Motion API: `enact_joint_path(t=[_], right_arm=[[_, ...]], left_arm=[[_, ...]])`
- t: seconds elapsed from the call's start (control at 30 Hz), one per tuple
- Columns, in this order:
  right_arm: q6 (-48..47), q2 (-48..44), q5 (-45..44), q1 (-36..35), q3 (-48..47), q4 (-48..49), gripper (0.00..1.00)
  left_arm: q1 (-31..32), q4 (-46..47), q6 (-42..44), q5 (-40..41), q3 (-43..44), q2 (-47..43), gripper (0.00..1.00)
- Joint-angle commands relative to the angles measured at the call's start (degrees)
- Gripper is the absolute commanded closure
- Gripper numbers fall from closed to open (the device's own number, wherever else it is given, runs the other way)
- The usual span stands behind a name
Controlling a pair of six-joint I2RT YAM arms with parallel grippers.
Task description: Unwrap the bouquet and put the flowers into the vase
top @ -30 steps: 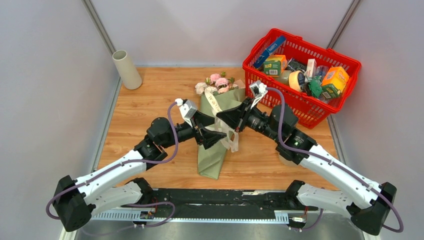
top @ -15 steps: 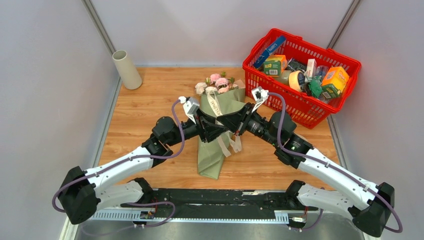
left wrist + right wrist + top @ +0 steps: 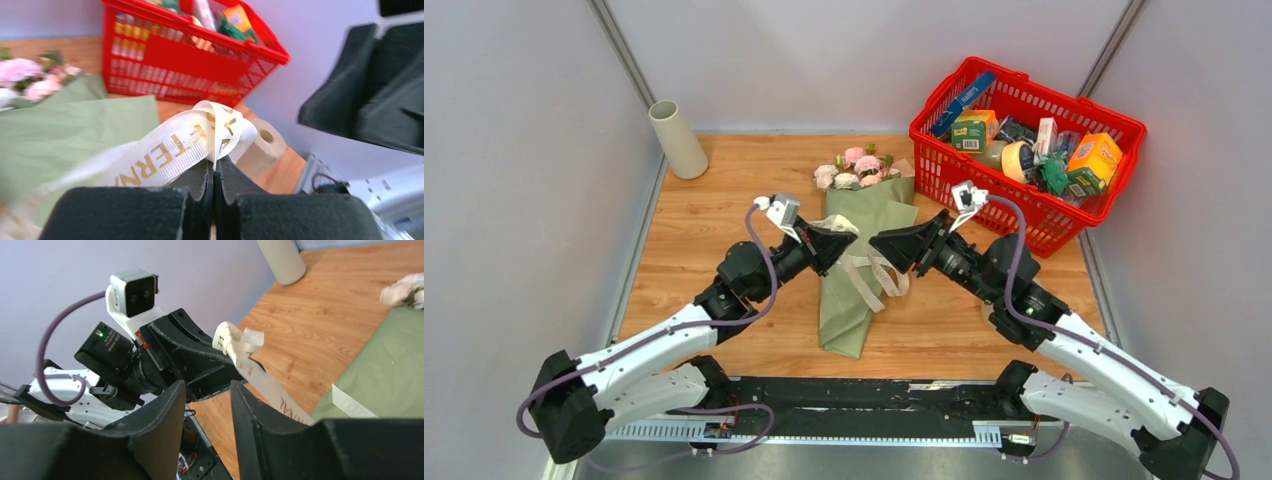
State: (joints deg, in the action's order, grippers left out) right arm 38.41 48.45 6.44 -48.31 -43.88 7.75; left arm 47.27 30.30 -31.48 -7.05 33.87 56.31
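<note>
The bouquet (image 3: 852, 262) lies along the middle of the table, a sage-green paper cone (image 3: 75, 127) with the flowers (image 3: 854, 170), pink and cream roses, at its far end. Its cream ribbon (image 3: 175, 150) with gold letters is pinched in my left gripper (image 3: 215, 162), which is shut on a loop lifted above the paper's left side (image 3: 847, 233). My right gripper (image 3: 207, 390) stands open with nothing between its fingers, just right of the ribbon (image 3: 877, 243). The vase (image 3: 677, 138), an off-white tube, stands in the far left corner.
A red basket (image 3: 1064, 215) full of packets sits at the far right, close behind the right arm. A tan tape roll (image 3: 262, 145) lies on the wood beyond the ribbon. Grey walls close in both sides of the table.
My left gripper has shut on the ribbon and moved a little toward the far side. The right gripper has opened, let the ribbon go and backed off to the right.
</note>
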Motion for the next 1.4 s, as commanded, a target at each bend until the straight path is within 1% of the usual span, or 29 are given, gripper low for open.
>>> enact_joint_path(t=[0.0, 0.03, 0.07, 0.1, 0.13, 0.17, 0.2, 0.23, 0.27, 0.3, 0.33, 0.37, 0.43, 0.53, 0.63, 0.7, 0.73, 0.77, 0.83, 0.87, 0.93, 0.97, 1.07, 1.13, 1.17, 1.2, 1.23, 1.27, 1.37], right_arm=[[-1.8, -5.9, -3.8, -0.3, -0.2, -0.2, 0.56], [-2.0, -6.9, -4.5, -0.3, 0.0, -0.6, 0.57], [-2.3, -7.8, -5.3, -0.3, 0.2, -0.9, 0.57], [-2.5, -8.6, -6.3, -0.3, 0.5, -1.2, 0.57], [-2.7, -9.4, -6.4, -0.2, 0.8, -1.4, 0.57], [-2.9, -10.4, -8.9, -0.3, 1.2, -1.6, 0.57], [-3.3, -10.9, -9.5, -0.3, 1.5, -1.8, 0.57], [-3.5, -11.4, -10.0, -0.3, 1.8, -1.9, 0.55], [-3.9, -11.6, -10.6, -0.2, 2.0, -2.3, 0.52], [-4.2, -11.8, -11.2, -0.2, 2.2, -2.7, 0.49], [-4.6, -12.0, -11.8, -0.2, 2.4, -3.2, 0.46], [-4.7, -12.0, -12.4, -0.3, 2.4, -3.7, 0.45], [-4.1, -11.8, -15.4, -0.2, 2.3, -5.3, 0.41], [-4.1, -11.3, -17.8, -0.3, 2.1, -7.3, 0.29], [-4.0, -11.5, -19.1, -0.3, 2.6, -7.5, 0.16], [-4.3, -11.4, -20.1, -0.2, 2.7, -10.2, 0.06], [-4.1, -11.4, -20.7, -0.3, 2.7, -11.1, 0.03], [-4.0, -11.6, -21.1, -0.3, 2.6, -11.7, 0.01], [-4.2, -11.8, -21.6, -0.2, 2.3, -13.0, 0.0], [-4.3, -11.8, -21.7, -0.3, 2.1, -13.5, 0.0], [-4.8, -12.4, -22.0, -0.3, 2.0, -14.3, 0.0], [-5.1, -12.8, -22.2, -0.2, 2.0, -14.7, 0.0], [-5.7, -14.2, -22.7, -0.3, 2.4, -15.7, 0.0], [-6.1, -15.1, -23.0, -0.2, 3.1, -15.8, 0.0], [-6.2, -15.6, -23.3, -0.3, 3.4, -15.8, 0.0], [-6.4, -16.0, -23.6, -0.3, 3.8, -15.9, 0.0], [-6.4, -16.6, -23.8, -0.2, 4.0, -16.0, 0.0], [-6.7, -17.1, -24.0, -0.3, 4.1, -16.0, 0.0], [-7.6, -18.0, -24.3, -0.3, 4.4, -16.2, 0.0]], left_arm=[[-0.2, -8.7, 4.1, 17.1, 2.1, -6.6, 1.0], [-0.2, -12.6, 6.3, 18.7, 4.3, -7.8, 1.0], [-0.2, -15.0, 7.6, 22.7, 5.6, -8.1, 1.0], [-0.2, -19.0, 10.3, 24.7, 8.2, -8.9, 1.0], [-0.2, -20.8, 11.4, 29.9, 9.5, -9.1, 1.0], [-0.2, -23.8, 14.2, 32.3, 12.1, -9.9, 1.0], [-0.2, -24.7, 16.3, 37.5, 13.3, -10.3, 1.0], [-0.2, -26.5, 19.2, 40.5, 15.5, -11.0, 1.0], [-0.2, -27.1, 21.2, 46.1, 17.0, -11.4, 1.0], [-0.2, -28.1, 25.2, 48.5, 19.6, -11.8, 1.0], [-0.2, -28.3, 27.2, 53.1, 20.9, -12.0, 1.0], [-0.2, -28.1, 31.4, 56.8, 23.4, -12.3, 1.0], [-0.3, -27.7, 39.2, 59.7, 27.3, -12.5, 1.0], [-0.4, -27.6, 47.9, 62.9, 34.0, -11.9, 1.0], [-0.5, -27.7, 53.7, 65.4, 38.7, -11.2, 1.0], [-0.7, -28.0, 57.7, 66.9, 41.1, -10.3, 1.0], [-0.9, -27.4, 60.7, 67.6, 41.5, -9.3, 1.0], [-2.1, -27.0, 61.8, 68.7, 41.2, -8.9, 1.0], [-5.1, -27.9, 61.6, 68.4, 40.1, -7.7, 1.0], [-6.6, -31.8, 58.1, 67.7, 39.6, -7.1, 1.0], [-11.1, -37.7, 51.2, 63.5, 38.7, -6.5, 1.0], [-14.6, -38.8, 49.1, 61.2, 38.0, -6.3, 1.0], [-20.6, -42.9, 42.0, 59.7, 33.8, -5.5, 1.0], [-24.1, -43.8, 40.3, 60.6, 30.4, -5.6, 1.0], [-26.3, -43.3, 40.4, 62.7, 27.8, -5.8, 1.0], [-27.4, -40.6, 41.0, 64.8, 25.8, -6.3, 1.0], [-29.3, -36.9, 43.2, 69.4, 22.1, -6.9, 1.0], [-32.4, -35.7, 43.9, 70.8, 20.7, -7.4, 1.0], [-39.1, -38.2, 42.4, 70.5, 18.7, -9.2, 1.0]])
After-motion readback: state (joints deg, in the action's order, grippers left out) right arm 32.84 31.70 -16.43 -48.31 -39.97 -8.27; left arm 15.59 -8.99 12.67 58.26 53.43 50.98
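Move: The left hand already holds the bunched ribbon. The bare left side of the table, where it is heading, lies about 37 cm left of it, 5 cm ahead and nearly 30 cm below. The vase stands about 31 cm ahead and 39 cm left, its middle 17 cm lower; the green wrapper's middle is 6 cm ahead, 2 cm right and 27 cm down. From the right hand, the held ribbon is roughly 5 cm left, 2 cm ahead and 4 cm lower. Keeping its pinch on the ribbon, the left hand carries it off the bouquet some 38 cm to the left, arching up over 20 cm and sinking again, while turning about 90 degrees counter-clockwise and rolling its left side up. The right hand, already clear of the ribbon, opens wide and backs off about 10 cm to the right. ##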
